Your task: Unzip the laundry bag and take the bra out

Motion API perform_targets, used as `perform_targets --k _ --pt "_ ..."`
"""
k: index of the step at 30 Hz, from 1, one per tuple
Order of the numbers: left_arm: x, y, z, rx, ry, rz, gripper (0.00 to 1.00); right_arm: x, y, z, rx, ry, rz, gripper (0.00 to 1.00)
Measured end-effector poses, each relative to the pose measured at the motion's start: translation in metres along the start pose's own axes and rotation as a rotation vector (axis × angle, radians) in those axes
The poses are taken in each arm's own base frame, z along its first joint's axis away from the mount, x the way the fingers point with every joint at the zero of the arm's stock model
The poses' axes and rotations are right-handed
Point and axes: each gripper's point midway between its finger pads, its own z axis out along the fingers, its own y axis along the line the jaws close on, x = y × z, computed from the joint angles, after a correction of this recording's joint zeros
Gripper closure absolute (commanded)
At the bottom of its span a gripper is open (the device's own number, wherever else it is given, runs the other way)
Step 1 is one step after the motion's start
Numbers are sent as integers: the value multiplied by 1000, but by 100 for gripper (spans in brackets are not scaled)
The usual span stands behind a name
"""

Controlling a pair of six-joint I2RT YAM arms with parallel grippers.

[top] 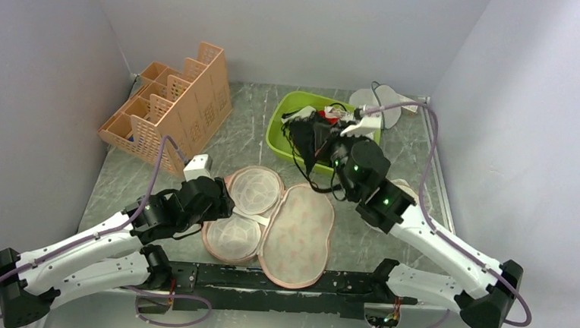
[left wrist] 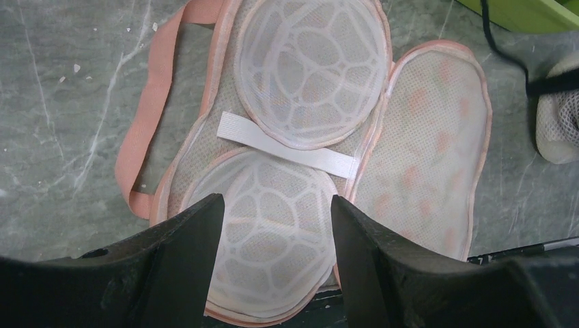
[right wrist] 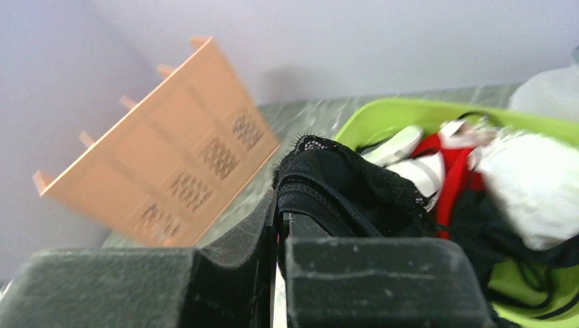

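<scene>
The laundry bag (top: 298, 233) lies unzipped and spread flat near the table's front, its printed beige flap (left wrist: 423, 137) to the right and two white mesh cups (left wrist: 311, 68) on the left half. My left gripper (left wrist: 276, 205) stands open just above the nearer cup, touching nothing; in the top view it (top: 220, 201) sits at the bag's left edge. My right gripper (right wrist: 281, 205) is shut on the black bra (right wrist: 334, 181), held at the green bin's (top: 282, 122) near edge. The bra (top: 307, 138) hangs partly over the bin, with thin straps trailing toward the table.
The green bin (right wrist: 403, 113) holds red, white and black garments. An orange slotted organizer (top: 173, 103) stands at the back left. A white object (top: 386, 101) lies at the back right. A beige mesh piece (left wrist: 556, 130) rests right of the bag. A pink strap (left wrist: 147, 102) loops off the bag's left side.
</scene>
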Motion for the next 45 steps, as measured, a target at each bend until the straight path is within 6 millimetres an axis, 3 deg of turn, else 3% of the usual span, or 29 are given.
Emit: perform_targets --k 9,13,16,21,23,25,28,31,36,39,43,45 --pt "-2 -1 -2 4 -3 -3 30 -89 -49 77 235 -199 -50 100" --pt "-9 -6 -6 17 -16 -11 30 -99 -69 112 285 -235 -69 100" --pt "-11 -7 -7 22 -20 -15 30 -75 -85 133 288 -198 -63 100" --pt "-11 -8 -8 25 -21 -16 30 20 -119 145 277 -39 -68 100" --pt "-11 -8 -8 27 -20 -16 30 69 -131 143 276 62 -65 100" --pt "-11 -8 -8 27 -19 -16 30 104 -139 135 275 140 -52 100" --pt "-10 -8 -7 25 -18 -15 30 135 -145 122 270 205 -11 100" --pt "-8 -8 -6 23 -10 -11 30 154 -155 111 280 237 21 100" --pt "-4 -10 -2 17 13 -2 30 159 -182 112 316 255 60 98" --pt "-2 -10 -2 20 21 -1 30 166 -189 111 326 284 66 79" --pt "-1 -13 -3 36 29 2 29 170 -181 101 293 343 50 54" --pt "-2 -17 -4 59 30 4 14 162 -175 96 264 348 37 40"
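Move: The shut right gripper already holds the black bra, which hangs high above the table. The green bin's middle is about 15 cm ahead of this gripper, 5 cm to its right and some 27 cm below. The emptied laundry bag lies about 10 cm back and 10 cm left, the white mesh pouch about 26 cm ahead and 18 cm right, both roughly 31 cm down. From the left gripper the bin is some 25 cm ahead, 25 cm right and 8 cm lower. Swing the right gripper forward about 17 cm, rising some 7 cm and drifting right, to carry the bra over the green bin. Then drop steeply, nearly 30 cm, drawing back a few centimetres and tipping the fingers down some 25 degrees. Low at the bin, open the fingers to let go of the bra and just begin to lift. ##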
